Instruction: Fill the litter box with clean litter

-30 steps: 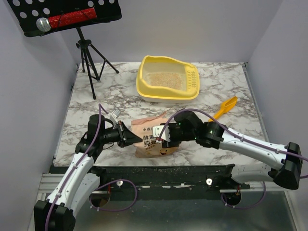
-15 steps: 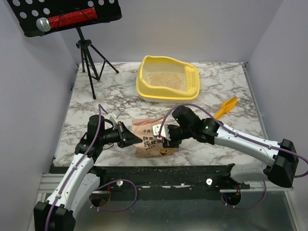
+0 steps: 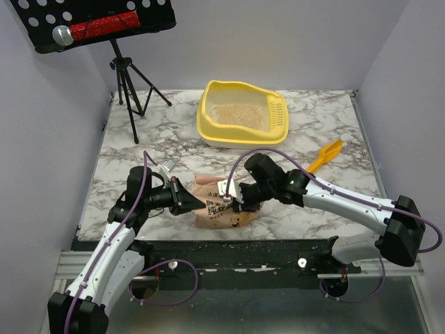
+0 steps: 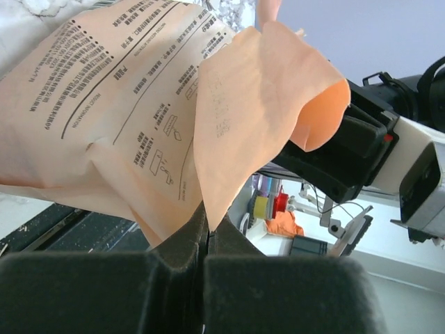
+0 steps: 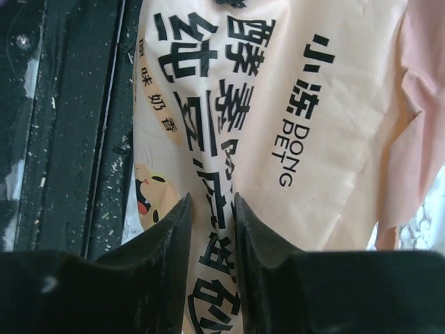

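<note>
The yellow litter box (image 3: 240, 141) stands at the back centre of the marble table, with pale clean litter (image 3: 240, 116) lying in it. A tan-pink printed bag (image 3: 224, 214) lies near the front edge between the two arms. My left gripper (image 3: 194, 203) is shut on a thin corner flap of the bag (image 4: 229, 125), which rises out of its closed jaws (image 4: 206, 219). My right gripper (image 3: 233, 201) comes at the bag from the right. Its jaws (image 5: 212, 205) stand narrowly apart, with a raised fold of the bag's printed face (image 5: 334, 104) pinched between them.
A small yellow-orange scoop (image 3: 325, 156) lies on the table to the right of the bag. A black tripod stand (image 3: 128, 76) stands at the back left. The black front rail (image 3: 243, 247), speckled with spilt grains, runs just in front of the bag.
My right arm has moved down onto the bag, and its jaws have narrowed onto a fold of it. The left gripper has kept its hold and barely moved.
</note>
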Controlling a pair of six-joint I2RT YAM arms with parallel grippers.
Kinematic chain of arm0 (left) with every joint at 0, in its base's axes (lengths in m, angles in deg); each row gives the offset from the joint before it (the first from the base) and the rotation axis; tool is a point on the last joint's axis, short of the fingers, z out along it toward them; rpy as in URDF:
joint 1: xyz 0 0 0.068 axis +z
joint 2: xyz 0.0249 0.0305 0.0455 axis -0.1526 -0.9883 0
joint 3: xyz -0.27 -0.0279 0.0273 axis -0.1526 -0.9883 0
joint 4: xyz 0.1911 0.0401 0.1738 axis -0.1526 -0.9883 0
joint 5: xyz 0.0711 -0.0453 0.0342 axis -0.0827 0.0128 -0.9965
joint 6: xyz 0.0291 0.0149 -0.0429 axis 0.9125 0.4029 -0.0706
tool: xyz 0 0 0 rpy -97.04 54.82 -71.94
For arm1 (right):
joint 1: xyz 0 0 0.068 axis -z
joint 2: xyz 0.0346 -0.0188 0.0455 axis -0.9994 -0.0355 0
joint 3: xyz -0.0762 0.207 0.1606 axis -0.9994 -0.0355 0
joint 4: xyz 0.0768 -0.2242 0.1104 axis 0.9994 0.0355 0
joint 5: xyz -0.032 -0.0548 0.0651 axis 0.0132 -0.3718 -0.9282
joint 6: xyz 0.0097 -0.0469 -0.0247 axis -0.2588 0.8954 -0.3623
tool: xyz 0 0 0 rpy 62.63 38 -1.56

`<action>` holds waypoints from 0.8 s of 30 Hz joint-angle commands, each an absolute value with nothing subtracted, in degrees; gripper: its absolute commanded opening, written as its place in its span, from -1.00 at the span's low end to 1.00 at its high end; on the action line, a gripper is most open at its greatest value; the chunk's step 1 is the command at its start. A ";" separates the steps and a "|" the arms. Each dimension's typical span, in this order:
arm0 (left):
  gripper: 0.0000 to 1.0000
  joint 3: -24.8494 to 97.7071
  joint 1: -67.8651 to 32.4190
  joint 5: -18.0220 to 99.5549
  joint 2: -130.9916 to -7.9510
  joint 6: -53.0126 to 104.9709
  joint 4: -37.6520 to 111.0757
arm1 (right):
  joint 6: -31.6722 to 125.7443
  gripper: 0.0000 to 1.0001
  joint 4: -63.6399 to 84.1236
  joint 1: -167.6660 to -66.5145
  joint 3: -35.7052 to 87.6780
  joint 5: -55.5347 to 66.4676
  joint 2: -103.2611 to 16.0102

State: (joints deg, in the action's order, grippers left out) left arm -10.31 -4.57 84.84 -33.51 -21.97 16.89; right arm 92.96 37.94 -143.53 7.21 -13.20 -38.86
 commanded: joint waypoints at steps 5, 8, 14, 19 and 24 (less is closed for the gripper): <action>-1.00 -5.95 -4.23 85.33 -32.74 -19.84 16.50 | 90.50 -0.99 44.01 -142.02 5.90 -15.81 -40.07; -1.00 1.32 -4.32 80.26 -33.61 -10.39 7.15 | 90.32 -0.99 45.06 -141.67 6.78 -15.37 -39.27; -0.43 24.70 -4.49 54.86 -34.67 11.17 -13.02 | 89.97 -0.99 46.12 -141.31 8.53 -13.44 -39.97; -0.26 24.13 -5.81 65.25 -31.78 16.02 -4.62 | 89.45 -0.99 46.47 -140.09 10.29 -13.78 -41.03; -0.16 12.97 -10.02 80.40 -30.01 17.77 9.63 | 89.36 -0.99 46.65 -137.27 10.73 -16.86 -40.68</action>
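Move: The litter bag is at both hands. From my left fingers, which already pinch its paper corner, its middle lies about 7 cm to the right, 1 cm ahead and some 6 cm lower; from my right fingers, half open around a fold of its printed front, about 4 cm left, 1 cm ahead and 3 cm lower. The litter box sits roughly 42 cm ahead and 4 cm left of my right hand, the orange scoop some 28 cm ahead and 36 cm right. I shut my right fingers on the fold of the bag's printed front and hold there, drifting only about 1 cm left-to-right. Once that grip is closed, I open my left fingers to nearly half, let go of the bag's corner and swing that hand quickly up about 15 cm and a little to the left, rolling it some 50 degrees, clear of the bag. ##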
